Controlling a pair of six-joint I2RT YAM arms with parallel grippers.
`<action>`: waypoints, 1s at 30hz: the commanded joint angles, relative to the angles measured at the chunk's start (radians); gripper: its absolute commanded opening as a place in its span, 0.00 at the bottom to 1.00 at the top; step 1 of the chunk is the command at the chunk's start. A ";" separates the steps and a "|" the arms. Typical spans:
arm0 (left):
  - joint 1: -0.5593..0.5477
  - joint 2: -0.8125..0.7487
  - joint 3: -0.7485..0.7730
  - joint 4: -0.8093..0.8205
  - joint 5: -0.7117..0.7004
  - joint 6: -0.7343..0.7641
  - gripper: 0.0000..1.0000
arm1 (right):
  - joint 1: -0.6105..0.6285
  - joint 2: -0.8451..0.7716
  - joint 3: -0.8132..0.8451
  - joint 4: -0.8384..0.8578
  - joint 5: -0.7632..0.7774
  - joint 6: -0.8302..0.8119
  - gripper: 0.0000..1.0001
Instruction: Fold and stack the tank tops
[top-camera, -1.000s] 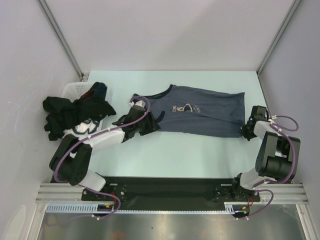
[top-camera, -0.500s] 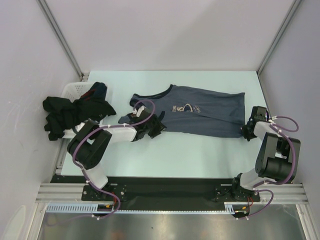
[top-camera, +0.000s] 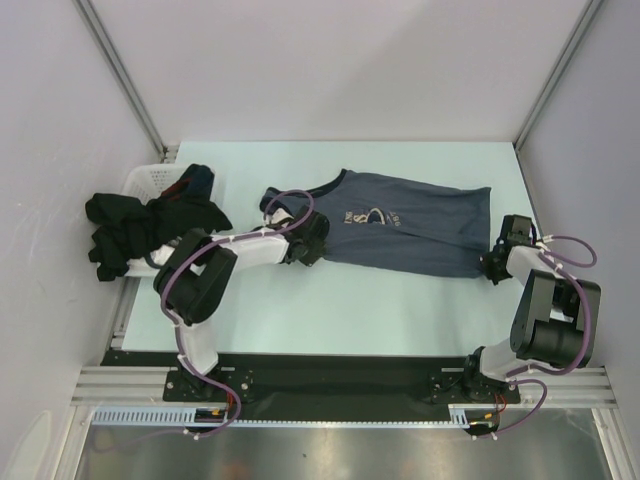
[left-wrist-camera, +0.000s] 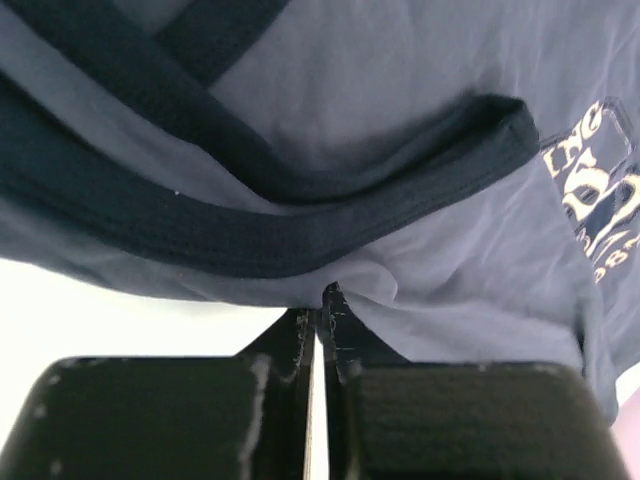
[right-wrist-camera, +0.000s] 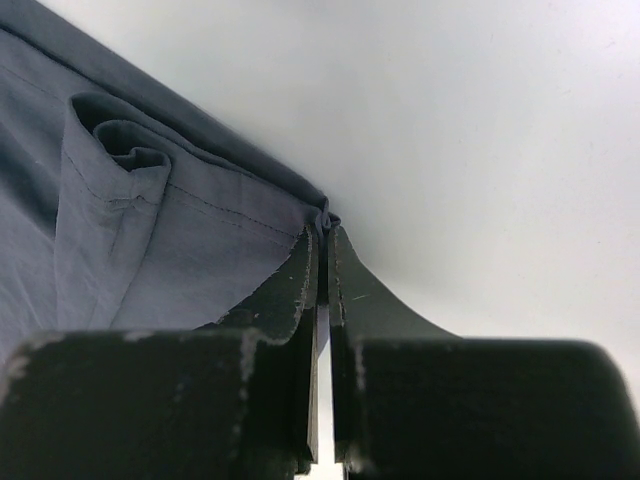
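Observation:
The slate blue-grey tank top (top-camera: 420, 225) lies spread across the middle of the table, with its white logo (top-camera: 368, 215) facing up. My left gripper (top-camera: 318, 242) is shut on its near left edge by the armhole. In the left wrist view the jaws (left-wrist-camera: 322, 298) pinch the pale cloth just under the dark trim (left-wrist-camera: 250, 235). My right gripper (top-camera: 490, 268) is shut on the near right hem corner, and its wrist view shows the corner (right-wrist-camera: 324, 222) clamped between the fingertips. The black tank top (top-camera: 125, 230) lies bunched at the far left.
A white basket (top-camera: 148, 180) stands at the back left, with dark clothes (top-camera: 195, 190) heaped over it. Grey walls enclose the table on three sides. Bare pale tabletop (top-camera: 380, 310) lies between the top and the arm bases.
My left arm swung right and forward along the top's near edge, and its jaws closed on the cloth. The right arm has held still on the hem corner.

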 joint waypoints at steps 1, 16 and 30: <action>-0.006 0.007 -0.007 -0.108 -0.065 -0.037 0.00 | 0.008 -0.042 0.003 -0.041 0.034 0.013 0.00; -0.006 -0.303 -0.361 -0.188 -0.203 -0.080 0.00 | 0.244 -0.178 -0.107 -0.250 0.100 0.134 0.00; -0.115 -0.435 -0.308 -0.381 -0.304 0.093 1.00 | 0.193 -0.642 -0.134 -0.414 0.319 0.119 0.67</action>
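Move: The folded tank top's near edge is already pinched at both ends just above the table, and its middle lies about 20 cm right and 10 cm ahead of the left hand. It is going to bare table some 9 cm back and 8 cm left of that hand; the neckline is about 19 cm straight ahead. For the right hand, the bare spot is roughly 8 cm back and 6 cm left, the shirt's middle 27 cm left and 12 cm ahead, its far corner about 23 cm straight ahead. The tank top is dragged flat over the table by both hands, still gripping its near edge: the left hand goes diagonally back and left, about 9 cm each way, while the right slides some 7 cm left first, then 8 cm back. Both then open and let go, the left nearly fully and rising barely 2 cm, the right lifting about 5 cm and easing right. ##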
